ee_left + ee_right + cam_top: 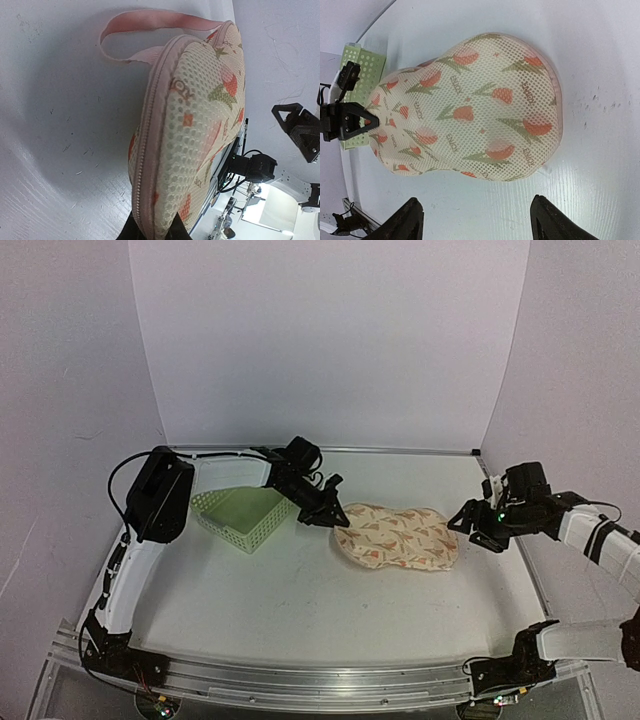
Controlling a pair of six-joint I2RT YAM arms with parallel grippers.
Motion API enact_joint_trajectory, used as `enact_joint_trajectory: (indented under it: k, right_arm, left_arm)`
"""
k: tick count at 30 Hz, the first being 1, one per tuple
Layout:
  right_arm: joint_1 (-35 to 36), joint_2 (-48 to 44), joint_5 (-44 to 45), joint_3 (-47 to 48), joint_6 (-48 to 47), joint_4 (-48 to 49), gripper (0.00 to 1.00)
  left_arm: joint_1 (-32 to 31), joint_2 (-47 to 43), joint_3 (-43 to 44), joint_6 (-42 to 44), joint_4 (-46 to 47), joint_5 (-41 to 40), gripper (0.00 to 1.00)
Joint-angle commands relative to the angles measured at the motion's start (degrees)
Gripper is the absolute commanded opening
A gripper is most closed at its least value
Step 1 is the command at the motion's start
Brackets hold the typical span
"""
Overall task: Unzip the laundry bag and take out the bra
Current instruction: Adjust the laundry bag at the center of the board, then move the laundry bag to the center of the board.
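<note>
The laundry bag (398, 537), beige mesh with reddish tulip and green leaf prints, lies flat right of the table's centre. My left gripper (326, 512) is shut on its left end. In the left wrist view the dark fingers (131, 231) pinch the bag's (195, 130) zipped seam (144, 165), and a pink loop strap (150, 22) sticks out at the far end. My right gripper (470, 525) stands open just off the bag's right end; its fingertips (407, 220) are apart from the bag (470, 110), with bare table between them. The bra is hidden.
A light green slotted basket (240, 515) sits just left of the bag, beside the left wrist, and peeks behind the bag in the right wrist view (362, 65). White walls enclose the table at the back and sides.
</note>
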Motion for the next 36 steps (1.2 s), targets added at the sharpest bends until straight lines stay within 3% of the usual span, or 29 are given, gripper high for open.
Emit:
enact_joint_trajectory:
  k: [1, 10, 25, 36]
  right_arm:
    - [0.27, 0.11, 4.55, 5.14, -3.95, -3.69, 0.77]
    - [0.27, 10.32, 5.12, 11.45, -11.77, -0.61, 0.86]
    - [3.78, 31.18, -11.17, 21.88, -25.31, 4.67, 0.98]
    - [4.69, 37.25, -22.63, 18.31, -28.23, 3.55, 0.97]
  left_arm:
    - [0.16, -0.48, 3.87, 3.75, -2.1, 1.75, 0.0]
    - [0.08, -1.12, 4.75, 9.13, -8.52, -0.52, 0.0]
    - [-1.51, -4.64, 2.61, 21.83, -19.79, -2.66, 0.0]
    - [-1.55, -5.11, 3.9, 23.95, -21.38, -4.0, 0.0]
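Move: Pinched at its left end by the left hand, the laundry bag has its middle about 11 cm to that hand's right, roughly level fore and aft, and 5 cm lower; the green basket is some 20 cm to the hand's left and 4 cm farther out. From the empty right hand, the bag's middle lies about 14 cm left, 4 cm ahead and 9 cm below, and its pinched end some 25 cm left and 6 cm ahead. Keeping its pinch on the bag's left end, the left hand drags it back about 4 cm and 3 cm left, sinking slightly and turning clockwise. The right hand arcs forward, then left, around to the bag's far, strap side, dipping about 5 cm overall after a small rise and easing back a little at the end; it turns some 30 degrees counter-clockwise and spreads its fingers wider. Whether they touch the bag or strap can't be seen. ##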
